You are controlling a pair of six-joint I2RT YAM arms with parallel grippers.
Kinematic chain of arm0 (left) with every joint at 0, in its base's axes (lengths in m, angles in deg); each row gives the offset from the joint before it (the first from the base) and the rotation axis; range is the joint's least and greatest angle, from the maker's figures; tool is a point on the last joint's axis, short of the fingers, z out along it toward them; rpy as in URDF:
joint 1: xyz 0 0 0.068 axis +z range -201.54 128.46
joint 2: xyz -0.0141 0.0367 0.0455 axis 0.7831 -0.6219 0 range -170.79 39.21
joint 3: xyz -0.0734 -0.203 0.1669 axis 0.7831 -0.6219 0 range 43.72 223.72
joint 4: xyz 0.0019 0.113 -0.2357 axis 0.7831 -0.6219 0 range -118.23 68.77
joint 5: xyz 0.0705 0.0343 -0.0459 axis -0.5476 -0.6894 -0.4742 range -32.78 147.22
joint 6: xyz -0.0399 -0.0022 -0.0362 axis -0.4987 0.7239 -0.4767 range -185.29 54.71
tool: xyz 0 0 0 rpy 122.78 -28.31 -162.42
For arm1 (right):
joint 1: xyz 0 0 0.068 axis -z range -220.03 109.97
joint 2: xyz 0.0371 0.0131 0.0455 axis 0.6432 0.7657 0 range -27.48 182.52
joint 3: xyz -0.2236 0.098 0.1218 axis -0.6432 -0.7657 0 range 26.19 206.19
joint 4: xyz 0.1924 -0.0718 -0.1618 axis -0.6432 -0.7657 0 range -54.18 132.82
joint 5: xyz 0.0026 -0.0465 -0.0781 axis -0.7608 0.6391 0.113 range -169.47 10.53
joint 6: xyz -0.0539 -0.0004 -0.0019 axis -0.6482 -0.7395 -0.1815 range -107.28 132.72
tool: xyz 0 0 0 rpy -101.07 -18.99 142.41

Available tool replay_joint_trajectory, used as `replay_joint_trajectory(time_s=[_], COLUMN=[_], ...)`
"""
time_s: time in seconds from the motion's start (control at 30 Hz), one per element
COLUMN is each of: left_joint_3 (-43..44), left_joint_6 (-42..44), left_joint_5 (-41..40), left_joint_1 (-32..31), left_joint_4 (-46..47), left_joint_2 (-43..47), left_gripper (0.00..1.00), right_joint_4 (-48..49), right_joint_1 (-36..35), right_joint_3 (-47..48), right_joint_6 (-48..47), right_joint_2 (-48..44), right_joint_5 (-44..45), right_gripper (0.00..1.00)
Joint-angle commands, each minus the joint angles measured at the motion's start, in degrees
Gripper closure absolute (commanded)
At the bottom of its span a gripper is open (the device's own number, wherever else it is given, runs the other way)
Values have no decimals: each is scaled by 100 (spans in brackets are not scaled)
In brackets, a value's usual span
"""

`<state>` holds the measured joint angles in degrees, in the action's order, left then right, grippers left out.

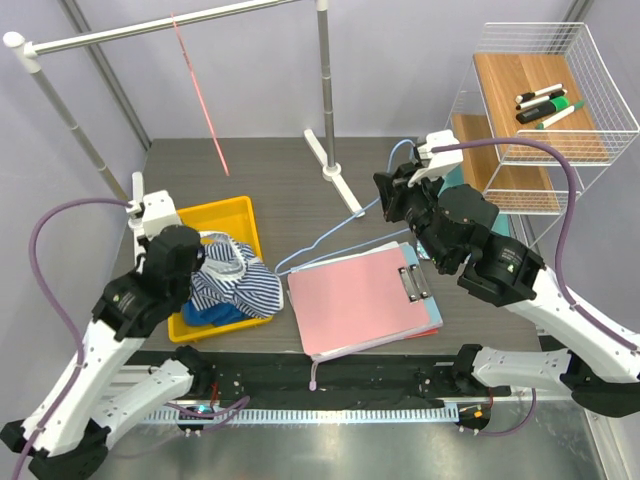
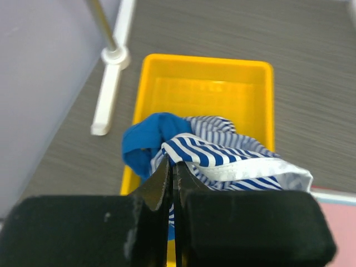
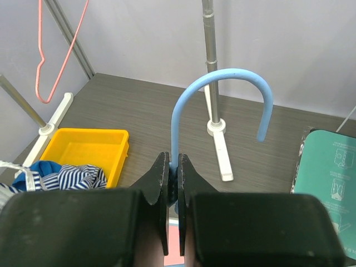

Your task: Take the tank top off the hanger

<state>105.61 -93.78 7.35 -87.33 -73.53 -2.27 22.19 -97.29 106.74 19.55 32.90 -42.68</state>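
Observation:
The blue-and-white striped tank top [image 1: 238,285] lies bunched in the yellow tray [image 1: 235,212], spilling over its right rim. My left gripper [image 1: 203,262] hangs over it, shut on a fold of the striped cloth [image 2: 222,153] at the fingertips [image 2: 164,167]. The light blue wire hanger [image 1: 325,240] slants across the table to the right of the tray, its wire bare. My right gripper [image 3: 173,162] is shut on the hanger's neck just below the hook [image 3: 222,75]. In the top view the right gripper [image 1: 393,203] is above the clipboard's far corner.
A plain blue cloth [image 2: 147,139] lies under the tank top in the tray. A pink clipboard [image 1: 365,300] lies at centre. The rack's pole [image 1: 325,90] and foot [image 1: 335,170] stand behind, with a red hanger [image 1: 200,90] on the rail. A wire shelf [image 1: 545,100] holds markers at right.

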Motion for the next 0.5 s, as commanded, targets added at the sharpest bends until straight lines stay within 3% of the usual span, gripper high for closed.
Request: replay_joint_trajectory(time_s=[0.0,0.1,0.3,0.47], left_joint_3=[656,1114,1256,580], left_joint_6=[245,737,1346,741], left_joint_5=[-349,-453,-1148,-132], left_joint_1=[826,1388,1496,1505], left_joint_4=[-211,-132,8,193], left_joint_2=[-361,-265,-63,-106], left_gripper=[100,100,100,100], right_joint_4=[278,269,217,234], right_joint_1=[4,4,4,4], right_joint_3=[-5,-22,13,-22], right_joint_6=[90,90,47,-6], right_joint_2=[-26,-44,-18,9], right_joint_5=[-120,-225,-331,-340], right_gripper=[99,99,99,99])
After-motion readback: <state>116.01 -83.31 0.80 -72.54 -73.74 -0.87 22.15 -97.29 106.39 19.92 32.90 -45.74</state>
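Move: The left hand already grips the striped tank top above the yellow tray, whose middle is about 5 cm ahead, 8 cm right and 25 cm below. The blue tank top in the tray is roughly 1 cm ahead and 7 cm to the right, and the foot of the rack's left post some 16 cm ahead and 12 cm left, both near table height. From the right hand, the tray is roughly 40 cm left, 2 cm ahead and far below. Still pinching the striped tank top by its edge, the left hand sweeps some 8 cm left, away from the tray's middle, trailing the cloth behind. Level at first, it then climbs about 7 cm and draws back some 3 cm, turning roughly 20 degrees counter-clockwise and easing to a stop. Its fingers stay shut. ##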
